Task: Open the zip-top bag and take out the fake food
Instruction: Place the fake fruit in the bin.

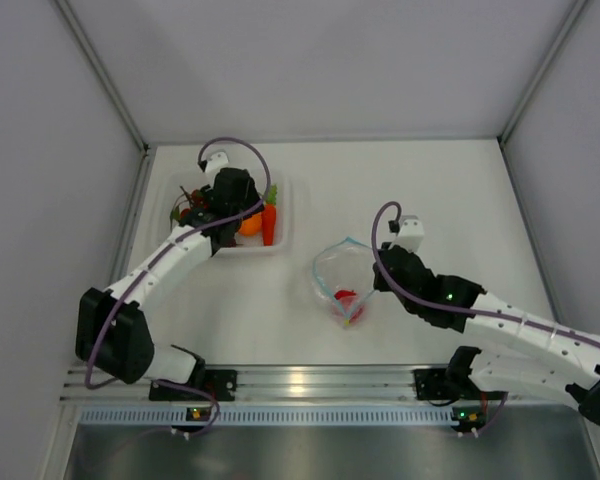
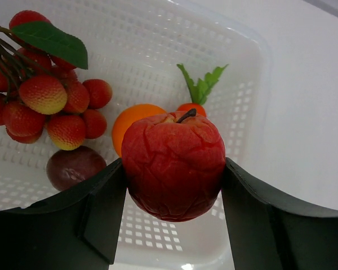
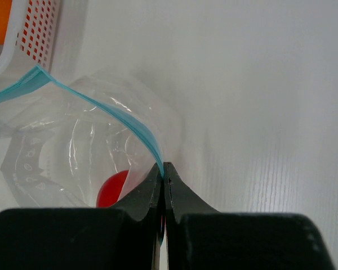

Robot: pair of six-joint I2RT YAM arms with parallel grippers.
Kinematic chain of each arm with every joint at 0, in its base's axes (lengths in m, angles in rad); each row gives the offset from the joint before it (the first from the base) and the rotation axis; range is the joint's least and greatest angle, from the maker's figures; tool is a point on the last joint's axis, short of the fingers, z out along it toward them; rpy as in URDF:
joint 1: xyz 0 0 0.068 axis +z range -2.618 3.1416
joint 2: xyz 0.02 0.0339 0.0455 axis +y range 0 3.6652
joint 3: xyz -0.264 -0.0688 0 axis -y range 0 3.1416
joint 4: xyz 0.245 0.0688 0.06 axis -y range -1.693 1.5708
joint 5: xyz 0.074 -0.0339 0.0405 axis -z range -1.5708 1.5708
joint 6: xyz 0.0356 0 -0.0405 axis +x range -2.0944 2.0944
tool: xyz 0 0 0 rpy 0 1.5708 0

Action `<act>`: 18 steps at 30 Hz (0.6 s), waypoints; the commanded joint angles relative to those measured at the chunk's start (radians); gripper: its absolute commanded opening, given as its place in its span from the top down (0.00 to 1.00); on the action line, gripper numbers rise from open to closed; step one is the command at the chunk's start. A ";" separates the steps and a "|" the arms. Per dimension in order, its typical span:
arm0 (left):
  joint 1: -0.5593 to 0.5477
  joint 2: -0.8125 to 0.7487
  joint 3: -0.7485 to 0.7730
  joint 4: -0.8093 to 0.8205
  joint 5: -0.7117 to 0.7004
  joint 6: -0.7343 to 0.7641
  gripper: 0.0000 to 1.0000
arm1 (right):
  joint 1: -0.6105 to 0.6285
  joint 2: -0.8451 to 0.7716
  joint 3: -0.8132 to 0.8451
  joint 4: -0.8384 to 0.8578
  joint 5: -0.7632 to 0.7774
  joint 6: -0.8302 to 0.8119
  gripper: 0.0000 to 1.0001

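My left gripper (image 2: 173, 175) is shut on a red round fruit (image 2: 174, 140), one finger on each side, held just over the white perforated tray (image 2: 245, 84). In the tray lie a red berry cluster (image 2: 45, 98), an orange (image 2: 129, 121), a green-topped carrot (image 2: 196, 95) and a dark purple piece (image 2: 73, 167). The zip-top bag (image 1: 340, 272) stands open in the middle of the table with a red fruit (image 3: 112, 188) inside. My right gripper (image 3: 164, 166) is shut on the bag's teal zip strip (image 3: 101, 107) at its right edge.
The tray (image 1: 282, 205) sits at the back left under the left gripper (image 1: 225, 205). The right gripper (image 1: 380, 272) is at the bag's right side. White walls close in the table on the left, back and right. A metal rail runs along the near edge.
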 commanded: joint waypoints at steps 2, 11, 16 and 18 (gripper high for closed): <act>0.110 0.123 0.086 -0.001 0.094 0.019 1.00 | -0.010 -0.059 -0.022 -0.003 0.006 0.008 1.00; 0.212 0.286 0.188 -0.022 0.111 0.062 0.21 | -0.010 -0.113 -0.022 -0.029 0.003 -0.009 1.00; 0.220 0.275 0.209 -0.063 0.107 0.061 0.02 | -0.008 -0.122 -0.020 -0.035 -0.002 -0.010 1.00; 0.220 0.263 0.208 -0.068 0.120 0.061 0.02 | -0.010 -0.127 -0.017 -0.037 -0.006 -0.009 1.00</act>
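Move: The left hand holds the apple over the bin. Its clear spot on the bin floor is about 9 cm ahead, 3 cm left and 13 cm down. The orange lies some 5 cm ahead and 1 cm left, the carrot 6 cm ahead and 4 cm right, the lychee bunch 7 cm ahead and 12 cm left. From the right hand, still pinching the bag's rim, that spot is roughly 24 cm ahead and 36 cm left. Left hand sinks about 6 cm, going as far forward and left, tips down some 10 degrees and releases the apple. ##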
